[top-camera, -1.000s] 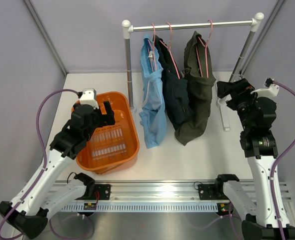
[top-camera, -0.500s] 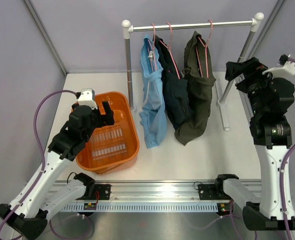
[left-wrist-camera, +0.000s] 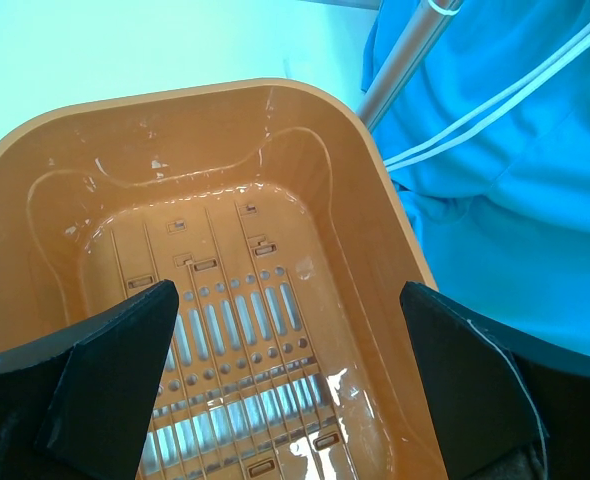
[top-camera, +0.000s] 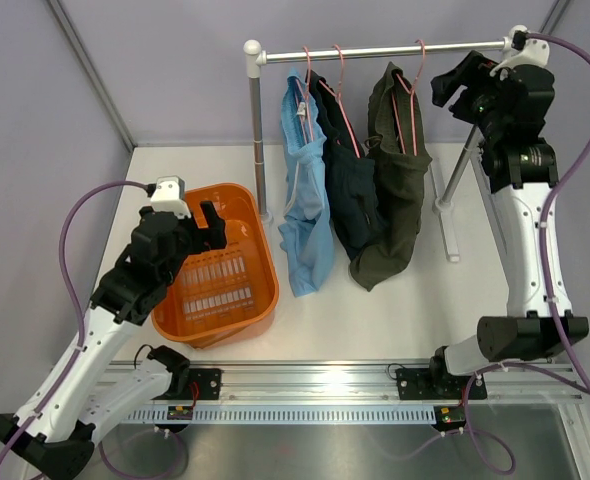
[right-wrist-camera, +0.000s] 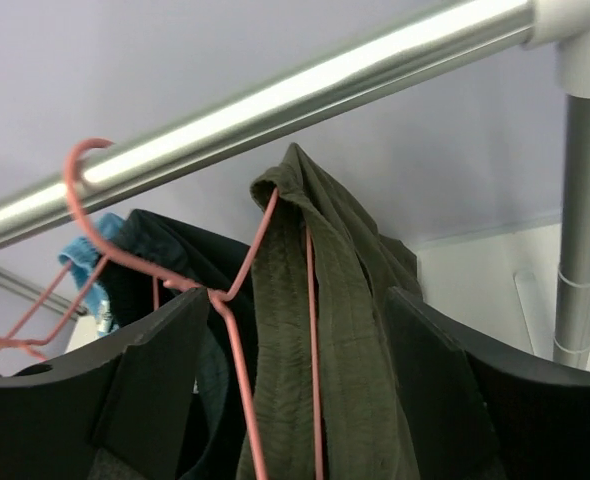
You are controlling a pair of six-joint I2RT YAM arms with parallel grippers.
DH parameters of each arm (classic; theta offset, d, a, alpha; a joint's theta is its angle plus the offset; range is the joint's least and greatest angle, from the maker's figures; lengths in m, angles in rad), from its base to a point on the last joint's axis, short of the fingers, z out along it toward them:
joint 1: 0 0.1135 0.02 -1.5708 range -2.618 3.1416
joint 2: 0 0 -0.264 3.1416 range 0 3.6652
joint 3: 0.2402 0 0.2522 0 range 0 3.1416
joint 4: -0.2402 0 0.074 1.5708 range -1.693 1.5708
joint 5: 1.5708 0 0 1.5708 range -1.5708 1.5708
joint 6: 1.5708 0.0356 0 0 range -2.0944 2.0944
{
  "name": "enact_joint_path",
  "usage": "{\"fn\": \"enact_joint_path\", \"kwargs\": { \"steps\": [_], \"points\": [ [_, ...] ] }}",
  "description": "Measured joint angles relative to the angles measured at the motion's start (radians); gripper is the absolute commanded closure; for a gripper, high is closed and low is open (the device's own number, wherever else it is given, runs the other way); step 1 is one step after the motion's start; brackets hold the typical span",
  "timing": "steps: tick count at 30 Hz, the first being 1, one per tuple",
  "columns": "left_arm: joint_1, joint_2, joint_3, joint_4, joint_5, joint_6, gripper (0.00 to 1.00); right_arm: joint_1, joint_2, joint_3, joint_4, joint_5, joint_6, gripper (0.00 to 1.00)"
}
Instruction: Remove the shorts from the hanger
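Three pairs of shorts hang on pink hangers from a silver rail [top-camera: 375,50]: light blue [top-camera: 305,215], dark navy [top-camera: 353,190] and dark olive green [top-camera: 395,170]. My right gripper [top-camera: 457,92] is raised beside the rail's right end, level with the olive pair's hanger [top-camera: 412,95]. In the right wrist view this gripper [right-wrist-camera: 300,385] is open, with the olive shorts [right-wrist-camera: 350,330] and the pink hanger wire [right-wrist-camera: 310,330] between its fingers, apart from both. My left gripper [top-camera: 210,222] hovers open over the orange basket [top-camera: 268,262] with nothing in it.
The basket's rim [left-wrist-camera: 175,100] and slotted floor fill the left wrist view, with the light blue shorts [left-wrist-camera: 515,200] and the rack's left post [left-wrist-camera: 400,65] just beyond. The rack's right post [right-wrist-camera: 585,220] stands close to my right gripper. Grey walls surround the white table [top-camera: 375,310].
My right arm has swung up to the rail's right end, bringing its jaws around the olive shorts' top; the jaws have narrowed a little. The left arm has barely moved.
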Motion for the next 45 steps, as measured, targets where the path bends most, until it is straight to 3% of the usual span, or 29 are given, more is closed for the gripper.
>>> {"fn": "enact_joint_path", "kwargs": {
  "steps": [7,23,45],
  "points": [
    [0.000,-0.014,0.001,0.000,0.001,0.000,0.01,0.014,0.085,0.043,-0.042,-0.023,-0.029,0.24],
    [0.000,-0.019,0.002,0.000,0.003,0.000,0.01,0.138,-0.014,-0.012,-0.049,0.119,-0.113,0.22],
    [0.000,-0.019,0.002,0.000,0.004,0.001,0.01,0.192,0.175,0.099,-0.023,0.183,-0.230,0.24]
  ]
}}
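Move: The neck of the olive shorts' hanger, just under its hook, lies from the right hand about 6 cm ahead, 7 cm to the left and 3 cm lower. The olive shorts hang below it, their middle some 22 cm under the hand, 4 cm ahead and 7 cm left; the dark shorts' hanger is about 12 cm left of that neck, level with it. The rail's right end joint is 6 cm ahead, 7 cm right and 3 cm above. From the left hand, the olive hanger's neck is some 22 cm ahead, 34 cm right and 17 cm up. Leftward, forward and down in a detour, the right hand closes in on the olive shorts' hanger: first a short dip forward, then left and back about 3 cm, then forward again, ending some 5 cm left, 5 cm farther out and 4 cm lower. It rolls about 15 degrees, left side dropping, bringing its still partly open fingers nearly in line with the hanger's neck; contact can't be made out. ##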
